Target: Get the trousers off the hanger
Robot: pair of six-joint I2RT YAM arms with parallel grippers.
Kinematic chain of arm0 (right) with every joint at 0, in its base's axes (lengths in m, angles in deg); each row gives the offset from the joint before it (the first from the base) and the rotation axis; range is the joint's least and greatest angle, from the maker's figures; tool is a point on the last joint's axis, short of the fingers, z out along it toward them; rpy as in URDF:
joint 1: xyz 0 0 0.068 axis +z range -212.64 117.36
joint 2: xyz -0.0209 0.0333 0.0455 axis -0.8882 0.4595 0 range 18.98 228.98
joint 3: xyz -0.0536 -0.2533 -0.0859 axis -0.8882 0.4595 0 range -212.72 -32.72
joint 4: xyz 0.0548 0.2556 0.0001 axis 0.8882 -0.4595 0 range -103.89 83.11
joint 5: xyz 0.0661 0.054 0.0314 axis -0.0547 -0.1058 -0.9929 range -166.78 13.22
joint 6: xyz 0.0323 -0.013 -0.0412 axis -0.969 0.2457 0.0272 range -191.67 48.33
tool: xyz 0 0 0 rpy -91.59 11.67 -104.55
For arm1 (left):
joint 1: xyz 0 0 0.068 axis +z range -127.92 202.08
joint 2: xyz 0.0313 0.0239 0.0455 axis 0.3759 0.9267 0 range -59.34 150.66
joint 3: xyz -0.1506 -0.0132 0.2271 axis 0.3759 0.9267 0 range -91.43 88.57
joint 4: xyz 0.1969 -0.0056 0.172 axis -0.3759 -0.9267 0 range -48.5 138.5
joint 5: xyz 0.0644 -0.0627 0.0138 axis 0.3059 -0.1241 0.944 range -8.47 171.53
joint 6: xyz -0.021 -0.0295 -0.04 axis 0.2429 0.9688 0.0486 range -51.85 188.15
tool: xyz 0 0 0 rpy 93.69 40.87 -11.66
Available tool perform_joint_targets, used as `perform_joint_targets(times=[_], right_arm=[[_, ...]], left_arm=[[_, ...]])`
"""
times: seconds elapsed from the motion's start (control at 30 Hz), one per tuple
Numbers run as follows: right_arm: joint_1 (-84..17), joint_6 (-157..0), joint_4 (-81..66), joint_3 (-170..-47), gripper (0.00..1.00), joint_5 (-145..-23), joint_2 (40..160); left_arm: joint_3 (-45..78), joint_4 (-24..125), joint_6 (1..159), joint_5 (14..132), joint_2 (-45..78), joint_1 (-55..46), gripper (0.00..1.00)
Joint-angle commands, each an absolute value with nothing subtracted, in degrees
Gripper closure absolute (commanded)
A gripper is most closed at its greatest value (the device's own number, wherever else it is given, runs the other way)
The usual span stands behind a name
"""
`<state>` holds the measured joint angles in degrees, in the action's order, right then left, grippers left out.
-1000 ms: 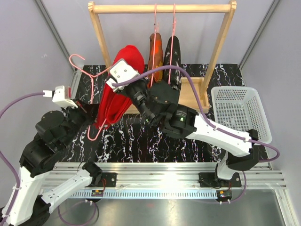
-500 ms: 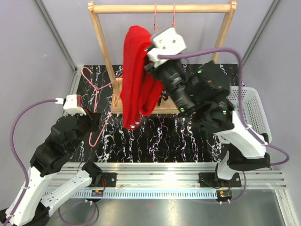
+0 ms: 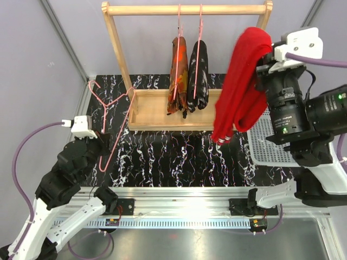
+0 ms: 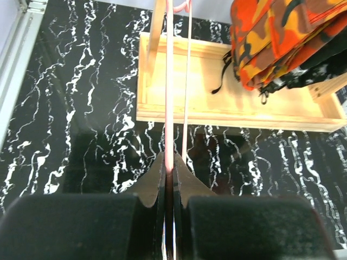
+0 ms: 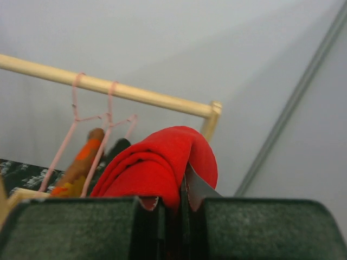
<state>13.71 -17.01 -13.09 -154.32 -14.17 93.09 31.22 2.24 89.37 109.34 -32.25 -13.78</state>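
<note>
The plain red trousers (image 3: 241, 81) hang folded from my right gripper (image 3: 267, 55), high at the right, free of any hanger. In the right wrist view that gripper (image 5: 181, 201) is shut on the red trousers (image 5: 157, 162). My left gripper (image 3: 103, 142) is shut on the bare pink hanger (image 3: 111, 114), which leans up to the left of the rack. The left wrist view shows the hanger wire (image 4: 169, 81) pinched between the left gripper's (image 4: 171, 172) fingers. The camouflage trousers (image 3: 178, 76) and the black speckled trousers (image 3: 198, 76) hang on pink hangers from the rail.
The wooden rack has a top rail (image 3: 184, 9) and a tray base (image 3: 157, 111) on the black marbled table. A white basket (image 3: 265, 142) sits at the right, partly hidden by the right arm and the hanging red cloth. Grey walls close in both sides.
The right arm has swung the red trousers from the middle of the rack to the far right, above the basket. The left gripper has drawn the empty hanger slightly lower and leftward.
</note>
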Motion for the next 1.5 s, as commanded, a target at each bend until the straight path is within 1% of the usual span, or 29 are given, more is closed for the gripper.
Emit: perform_joint_targets(times=[0.0, 0.03, 0.07, 0.13, 0.17, 0.2, 0.27, 0.3, 0.33, 0.4, 0.5, 0.57, 0.8, 0.97, 1.03, 1.07, 1.13, 1.23, 1.33, 1.47], right_arm=[[12.51, 2.71, 12.81, -144.62, 1.00, -7.44, 91.59], [11.20, 4.52, 14.80, -142.95, 1.00, -6.48, 91.50], [7.27, 4.71, 14.73, -139.54, 1.00, -5.25, 91.41], [2.24, 1.13, 13.60, -135.57, 1.00, -4.89, 90.27], [-2.65, -0.89, 10.37, -132.24, 1.00, -4.80, 89.74], [-5.05, -5.35, 8.51, -130.82, 1.00, -4.80, 88.34], [-10.49, -9.16, 6.21, -125.83, 1.00, -4.97, 86.76], [-15.05, -11.87, 6.29, -124.05, 1.00, -4.89, 84.92], [-17.53, -13.21, 6.29, -120.55, 1.00, -4.71, 83.95], [-22.97, -17.76, 5.77, -117.37, 1.00, -4.71, 80.97], [-26.85, -22.17, 5.06, -112.88, 1.00, -4.88, 77.54], [-28.27, -22.45, 5.41, -111.21, 1.00, -4.88, 76.56], [-36.62, -16.91, 8.41, -104.27, 1.00, -4.62, 70.94], [-40.48, -16.12, 2.09, -96.98, 1.00, -4.10, 66.54], [-41.55, -17.53, -0.39, -92.23, 1.00, -4.79, 65.13], [-42.33, -21.35, -5.78, -90.65, 1.00, -5.23, 63.82], [-43.30, -23.41, -8.63, -85.31, 1.00, -6.28, 62.93], [-45.67, -23.15, -8.13, -78.63, 1.00, -9.35, 61.70], [-47.35, -22.45, -5.23, -77.01, 1.00, -10.86, 62.57], [-47.70, -24.46, -8.39, -80.08, 1.00, -12.26, 67.66]], left_arm=[[31.96, 6.40, 88.02, 111.67, -32.45, -13.78, 1.00], [32.05, 6.48, 88.19, 111.50, -32.19, -13.78, 1.00], [32.05, 6.57, 88.28, 111.06, -31.92, -13.78, 1.00], [32.14, 6.92, 88.45, 110.45, -31.57, -13.78, 1.00], [32.31, 7.36, 88.54, 110.10, -31.57, -13.78, 1.00], [32.32, 7.54, 88.63, 109.83, -31.48, -13.78, 1.00], [32.32, 7.98, 88.72, 109.04, -31.22, -13.78, 1.00], [32.14, 7.98, 88.63, 108.78, -30.96, -13.78, 1.00], [32.05, 8.07, 88.37, 108.34, -30.69, -13.78, 1.00], [31.70, 7.98, 88.11, 108.07, -30.25, -13.78, 1.00], [31.61, 8.24, 87.67, 107.98, -29.55, -13.78, 1.00], [31.79, 8.51, 87.58, 107.55, -29.55, -13.78, 1.00], [31.88, 7.80, 88.37, 101.75, -30.16, -13.78, 1.00], [32.05, 7.72, 88.02, 98.59, -30.25, -13.78, 1.00], [32.23, 7.98, 88.10, 96.12, -30.60, -13.78, 1.00], [32.49, 8.15, 88.19, 95.33, -30.69, -13.78, 1.00], [33.45, 8.94, 88.54, 93.84, -31.56, -13.78, 1.00], [34.86, 9.73, 88.81, 91.55, -32.44, -13.78, 1.00], [36.18, 10.09, 88.63, 90.76, -33.50, -13.78, 1.00], [38.46, 11.14, 88.37, 91.11, -34.91, -13.78, 1.00]])
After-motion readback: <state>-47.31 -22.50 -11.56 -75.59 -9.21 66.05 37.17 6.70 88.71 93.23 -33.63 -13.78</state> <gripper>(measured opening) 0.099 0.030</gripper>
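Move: The right hand already pinches the red trousers, high up; the white basket lies some 24 cm to its right, 13 cm ahead and about 60 cm below. The black trousers on the rack hang about 25 cm ahead and 13 cm left of it, the orange ones 7 cm farther left; the rack's right post stands about 25 cm ahead, 4 cm right. From the left hand, which holds the bare hanger, the rack's tray is some 26 cm ahead and 28 cm right, the basket about 15 cm ahead and 69 cm right. Down and to the right the right hand sweeps the red trousers to the basket, about 35 cm down and 25 cm right, bulging forward and coming back early on, pausing halfway in its descent, then dropping fast. It swings clockwise some 60 degrees, tips its fingers down and keeps its pinch. The left hand, still gripping the hanger, shifts about 5 cm right and slightly down towards the tray, turning some 15 degrees clockwise. ##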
